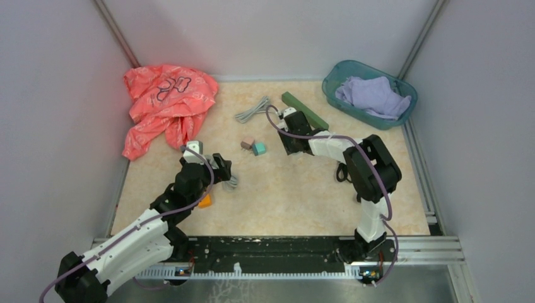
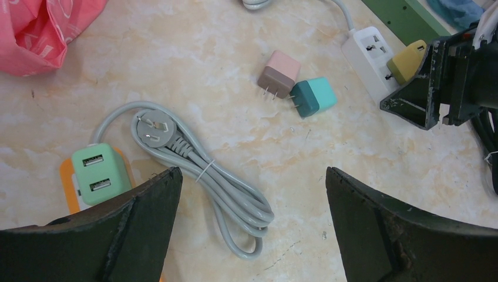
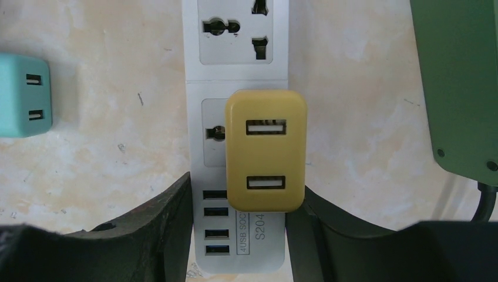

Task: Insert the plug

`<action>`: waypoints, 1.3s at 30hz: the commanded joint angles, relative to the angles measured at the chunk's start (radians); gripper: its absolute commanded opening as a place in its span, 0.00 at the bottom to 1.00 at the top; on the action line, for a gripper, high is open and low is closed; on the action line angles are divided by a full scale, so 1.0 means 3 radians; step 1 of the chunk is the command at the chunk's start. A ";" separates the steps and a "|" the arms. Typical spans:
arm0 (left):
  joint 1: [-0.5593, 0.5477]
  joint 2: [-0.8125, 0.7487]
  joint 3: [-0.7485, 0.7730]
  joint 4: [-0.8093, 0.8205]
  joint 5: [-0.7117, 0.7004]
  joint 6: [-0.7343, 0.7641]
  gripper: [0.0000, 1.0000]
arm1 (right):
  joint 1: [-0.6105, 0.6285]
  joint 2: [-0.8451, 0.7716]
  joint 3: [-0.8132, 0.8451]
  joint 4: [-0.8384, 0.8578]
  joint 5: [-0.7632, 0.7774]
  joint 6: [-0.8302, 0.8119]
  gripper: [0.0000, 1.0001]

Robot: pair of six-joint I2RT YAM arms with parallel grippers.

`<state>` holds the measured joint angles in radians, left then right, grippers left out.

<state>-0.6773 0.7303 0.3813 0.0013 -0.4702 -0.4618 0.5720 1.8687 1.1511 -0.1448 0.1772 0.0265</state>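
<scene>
A yellow two-port USB plug (image 3: 265, 150) stands on the second socket of a white power strip (image 3: 235, 59). From the left wrist view the plug (image 2: 409, 59) looks tilted, with no prongs showing above the strip (image 2: 370, 53). My right gripper (image 3: 241, 191) reaches over the strip's USB end. Its two fingers press against the strip's long sides, and the plug's lower edge sits between them. My left gripper (image 2: 252, 170) hangs open above a coiled grey cord (image 2: 205, 176), holding nothing. It is well to the left of the strip.
A pink adapter (image 2: 281, 73) and a teal adapter (image 2: 314, 97) lie between the arms. A dark green power strip (image 3: 458, 76) lies just right of the white one. A mint USB cube on an orange base (image 2: 100, 173) is under the left gripper. A pink bag (image 1: 167, 104) lies back left. A teal basin (image 1: 369, 95) sits back right.
</scene>
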 commanded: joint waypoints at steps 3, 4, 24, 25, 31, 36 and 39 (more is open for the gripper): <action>-0.0028 -0.0020 -0.0031 0.0111 -0.0073 0.0081 0.97 | -0.0030 -0.0001 0.0160 -0.0079 -0.0128 -0.0200 0.51; -0.0032 -0.0011 -0.0026 0.0102 -0.0075 0.0082 0.97 | -0.0029 -0.0061 0.0158 -0.0107 -0.0137 -0.0207 0.54; -0.0053 0.0007 -0.0026 0.0082 -0.0047 0.0072 0.96 | -0.0653 -0.0756 0.0284 -0.0048 -0.0369 -0.0528 0.77; -0.0053 0.0014 -0.0026 0.0082 -0.0053 0.0073 0.97 | -0.0715 -0.0745 0.0315 -0.0035 -0.0417 -0.0546 0.76; -0.0053 0.0034 -0.0019 0.0067 -0.0083 0.0082 0.97 | -0.0930 -0.0429 0.0378 0.0114 -0.0579 -0.0757 0.75; -0.0053 0.0018 -0.0019 0.0063 -0.0072 0.0082 0.97 | -0.1079 -0.0201 0.0464 0.0216 -0.0746 -0.0813 0.73; -0.0052 0.0009 -0.0019 0.0062 -0.0064 0.0081 0.97 | -0.1116 0.0009 0.0613 0.0180 -0.0790 -0.0896 0.71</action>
<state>-0.6895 0.7433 0.3767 0.0013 -0.4835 -0.4503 0.2581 1.8111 1.2427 -0.1413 -0.0116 -0.1944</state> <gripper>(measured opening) 0.967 0.722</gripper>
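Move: The white power strip stands pinched by its USB end in the right hand, its middle about 3 cm ahead and 2 cm left, and the yellow plug on it some 4 cm straight ahead, 3 cm higher. The green strip's near end lies about 13 cm right and 6 cm ahead at about hand height; its black cord is 19 cm right, 7 cm back. From the left hand, that green end is roughly 17 cm ahead, 39 cm right and 12 cm below. The white strip is let go: the right fingers open from about half to three quarters and rise clear of its USB end. The hand climbs about 9 cm, swinging some 10 cm right and 7 cm forward as it goes, fingers tipping up about 10 degrees, then sinks about 3 cm, still open, towards the green strip's near end. ##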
